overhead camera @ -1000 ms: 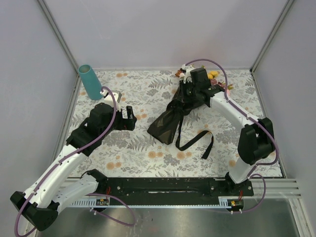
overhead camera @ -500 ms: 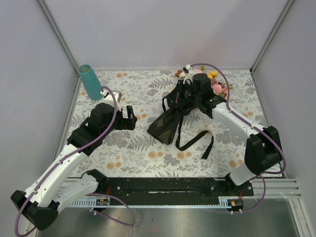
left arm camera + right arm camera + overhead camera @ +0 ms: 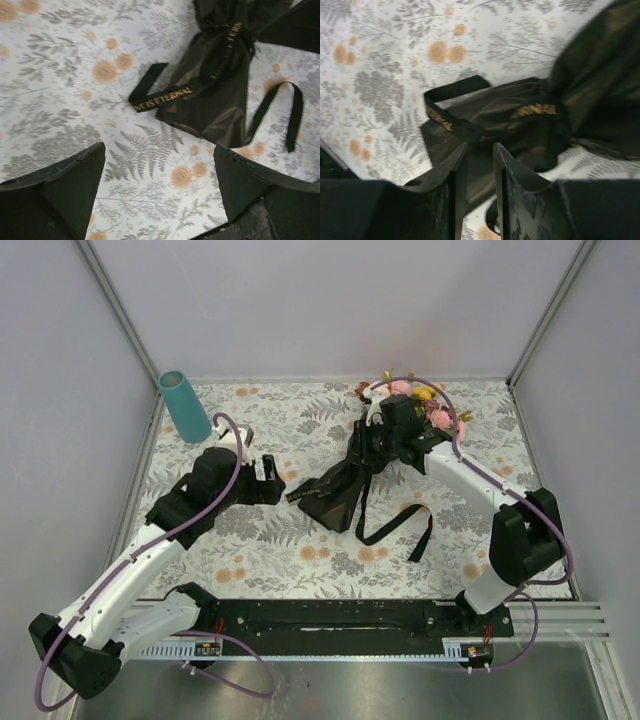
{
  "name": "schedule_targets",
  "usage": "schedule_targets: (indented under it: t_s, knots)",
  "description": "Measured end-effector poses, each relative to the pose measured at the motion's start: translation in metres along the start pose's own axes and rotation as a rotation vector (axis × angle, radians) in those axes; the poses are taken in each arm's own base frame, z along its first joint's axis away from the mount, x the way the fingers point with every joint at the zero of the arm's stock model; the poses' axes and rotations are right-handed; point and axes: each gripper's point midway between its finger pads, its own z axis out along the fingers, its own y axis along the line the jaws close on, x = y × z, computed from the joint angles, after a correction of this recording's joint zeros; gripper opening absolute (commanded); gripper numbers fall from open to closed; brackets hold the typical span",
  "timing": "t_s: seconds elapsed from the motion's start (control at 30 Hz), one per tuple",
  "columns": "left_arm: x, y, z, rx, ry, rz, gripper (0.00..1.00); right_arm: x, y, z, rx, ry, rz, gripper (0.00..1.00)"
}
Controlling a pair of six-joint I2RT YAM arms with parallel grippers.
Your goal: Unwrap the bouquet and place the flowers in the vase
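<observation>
The bouquet (image 3: 338, 492) lies on the cloth at mid-table, its glossy black wrap (image 3: 215, 100) tied with black ribbon (image 3: 160, 97) bearing gold letters. The flowers (image 3: 425, 405), pink and yellow blooms, poke out at its far end behind my right arm. My right gripper (image 3: 372, 445) hovers over the wrap's neck; in the right wrist view its jaws (image 3: 480, 146) stand a narrow gap apart over the black paper (image 3: 520, 125), nothing pinched. My left gripper (image 3: 272, 480) is wide open just left of the wrap, over bare cloth (image 3: 159, 147). The teal vase (image 3: 185, 407) stands upright at the far left.
A loose loop of black ribbon (image 3: 395, 525) trails on the cloth toward the near right of the wrap. Grey walls with metal posts close in the floral tablecloth (image 3: 300, 550) on three sides. The arms' base rail (image 3: 330, 618) runs along the near edge.
My right gripper went from shut to slightly apart and moved nearer over the wrap, uncovering the blooms. The wrap shifted a little. My left gripper edged right toward it.
</observation>
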Motion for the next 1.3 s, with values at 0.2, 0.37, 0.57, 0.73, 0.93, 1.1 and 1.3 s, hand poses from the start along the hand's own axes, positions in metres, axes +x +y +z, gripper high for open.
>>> schedule_targets:
  t_s: [0.2,0.37,0.57,0.73,0.93,1.1,1.3]
  knots:
    - [0.023,-0.03,0.016,0.149,0.086,-0.102,0.8,-0.014,-0.043,-0.015,0.108,-0.015,-0.079,0.33]
    - [0.055,-0.05,0.045,0.239,0.215,-0.191,0.69,-0.024,-0.052,-0.015,0.104,-0.003,-0.128,0.33]
    - [0.079,-0.06,0.075,0.257,0.328,-0.249,0.6,-0.036,-0.067,-0.001,0.1,0.031,-0.153,0.35]
    - [0.081,-0.081,0.081,0.319,0.337,-0.261,0.56,-0.017,-0.074,0.01,0.079,0.104,-0.148,0.36]
    - [0.1,-0.108,0.084,0.394,0.364,-0.237,0.52,-0.002,-0.08,0.017,0.076,0.161,-0.149,0.37]
    - [0.127,-0.106,0.091,0.37,0.426,-0.228,0.49,0.002,-0.082,0.02,0.074,0.173,-0.154,0.36]
    - [0.139,-0.103,0.099,0.347,0.445,-0.22,0.49,0.01,-0.087,0.027,0.072,0.199,-0.145,0.34]
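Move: The bottom edge of the bouquet's wrapper lies about 14 cm to my left hand's right, 3 cm back and 17 cm below; the ribbon tail lies some 9 cm right, 3 cm ahead and 16 cm below. The ribbon knot is roughly 4 cm ahead of my right hand, 3 cm right and 9 cm below. From that hand, the flower heads are about 17 cm ahead and 13 cm right, the loose strap 15 cm back and 11 cm right. I swing my left hand right and down, about 14 cm each way, to the wrapper's bottom edge, tipping its fingers some 25 degrees steeper and narrowing them to half open. Meanwhile my right hand slides right and forward over the wrapper, then sinks about 6 cm to bring its partly open fingertips close to the knot. ##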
